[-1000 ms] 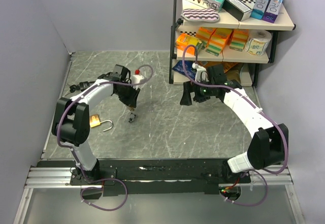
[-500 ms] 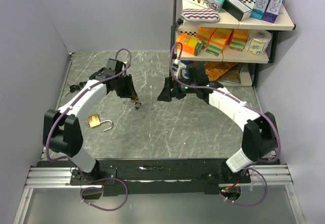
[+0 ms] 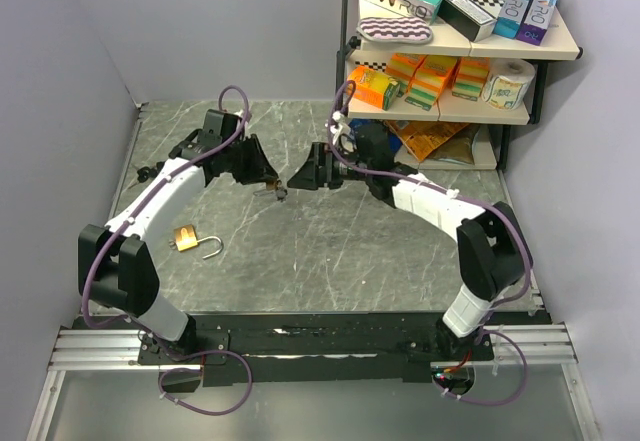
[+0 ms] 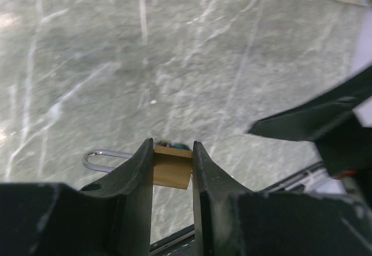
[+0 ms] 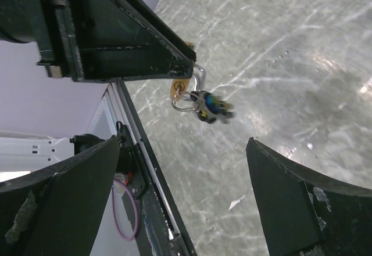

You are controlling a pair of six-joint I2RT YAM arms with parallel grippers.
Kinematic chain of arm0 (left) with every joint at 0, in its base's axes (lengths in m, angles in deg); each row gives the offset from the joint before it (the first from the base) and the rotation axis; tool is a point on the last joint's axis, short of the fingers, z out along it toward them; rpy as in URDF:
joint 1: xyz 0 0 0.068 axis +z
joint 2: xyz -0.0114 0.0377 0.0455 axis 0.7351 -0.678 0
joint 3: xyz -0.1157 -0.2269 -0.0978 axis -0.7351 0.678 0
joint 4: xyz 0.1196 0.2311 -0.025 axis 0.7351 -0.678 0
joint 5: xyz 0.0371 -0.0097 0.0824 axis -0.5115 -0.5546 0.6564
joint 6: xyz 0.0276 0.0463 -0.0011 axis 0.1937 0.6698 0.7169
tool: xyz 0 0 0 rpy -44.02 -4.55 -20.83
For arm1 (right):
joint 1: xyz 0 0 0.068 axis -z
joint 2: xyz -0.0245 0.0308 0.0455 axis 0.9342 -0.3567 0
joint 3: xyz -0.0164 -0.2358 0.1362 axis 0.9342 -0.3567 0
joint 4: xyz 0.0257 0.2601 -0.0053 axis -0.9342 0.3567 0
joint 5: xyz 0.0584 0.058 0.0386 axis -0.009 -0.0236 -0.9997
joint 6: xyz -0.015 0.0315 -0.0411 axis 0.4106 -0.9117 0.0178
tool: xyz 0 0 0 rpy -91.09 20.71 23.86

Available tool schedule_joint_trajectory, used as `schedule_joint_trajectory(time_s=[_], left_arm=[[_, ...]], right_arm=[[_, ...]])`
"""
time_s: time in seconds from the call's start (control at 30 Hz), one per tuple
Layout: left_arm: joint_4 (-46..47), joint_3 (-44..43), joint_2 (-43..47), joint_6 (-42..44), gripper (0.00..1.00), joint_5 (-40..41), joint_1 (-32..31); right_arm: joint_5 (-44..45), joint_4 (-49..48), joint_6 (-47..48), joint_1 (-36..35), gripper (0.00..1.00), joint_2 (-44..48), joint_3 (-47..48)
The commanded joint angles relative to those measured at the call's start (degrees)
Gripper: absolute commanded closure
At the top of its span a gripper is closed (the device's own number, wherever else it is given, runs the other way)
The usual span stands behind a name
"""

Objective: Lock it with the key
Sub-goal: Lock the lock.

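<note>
My left gripper is shut on a small brass padlock and holds it above the table; its silver shackle sticks out to the left. In the right wrist view the padlock hangs at the left gripper's tip with a bunch of keys dangling from it. My right gripper is open and empty, right beside the padlock and facing it; its jaws stand wide apart in front of the keys. One of its fingers shows in the left wrist view.
A second brass padlock with an open shackle lies on the table at the front left. Dark keys lie by the left wall. A shelf rack with boxes and packets stands at the back right.
Both arms have swung toward the table's middle. My left gripper carried the padlock and keys up and right; my right gripper moved left until it nearly meets them.
</note>
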Motion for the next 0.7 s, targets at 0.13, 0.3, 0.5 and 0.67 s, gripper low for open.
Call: schedule_joint_trajectory(time_s=[0.13,0.3,0.5,0.67], left_arm=[[5.46,-2.19,2.81,-3.14,0.99,-4.31,-1.93],[5.98,-2.02,2.90,-3.49,0.99,-4.66,-2.46],[6.69,-2.11,2.55,-4.20,0.99,-5.55,-2.81],[7.47,-2.11,2.73,-4.55,0.99,-4.93,-2.81]], right_arm=[[1.96,-8.42,-1.62,-2.96,0.02,-4.09,4.32],[2.59,-10.70,-2.32,-3.75,0.07,-5.15,5.20],[3.73,-10.62,-0.30,-4.63,0.19,-5.85,5.64],[4.08,-10.71,-0.82,-4.81,0.39,-5.59,4.85]])
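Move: In the left fingers the small padlock is held, some 9 cm to the right hand's left, 1 cm back and 2 cm lower. The key in it, which the right hand goes for, is nearer: about 7 cm left, 1 cm back, 2 cm below, with the keychain hanging roughly 2 cm under it. From the left hand the key lies about 2 cm right and 2 cm below; the large padlock rests on the table some 19 cm left, 2 cm back, 17 cm below. Reaching left about 4 cm at nearly constant height, the right hand brings its wide-open fingers around the key, slowing as it gets there and starting to close them by about a quarter, still well apart. The left hand keeps its pinch on the small padlock and carries it to meet them, some 3 cm right and 2 cm up, with a slight tilt. ##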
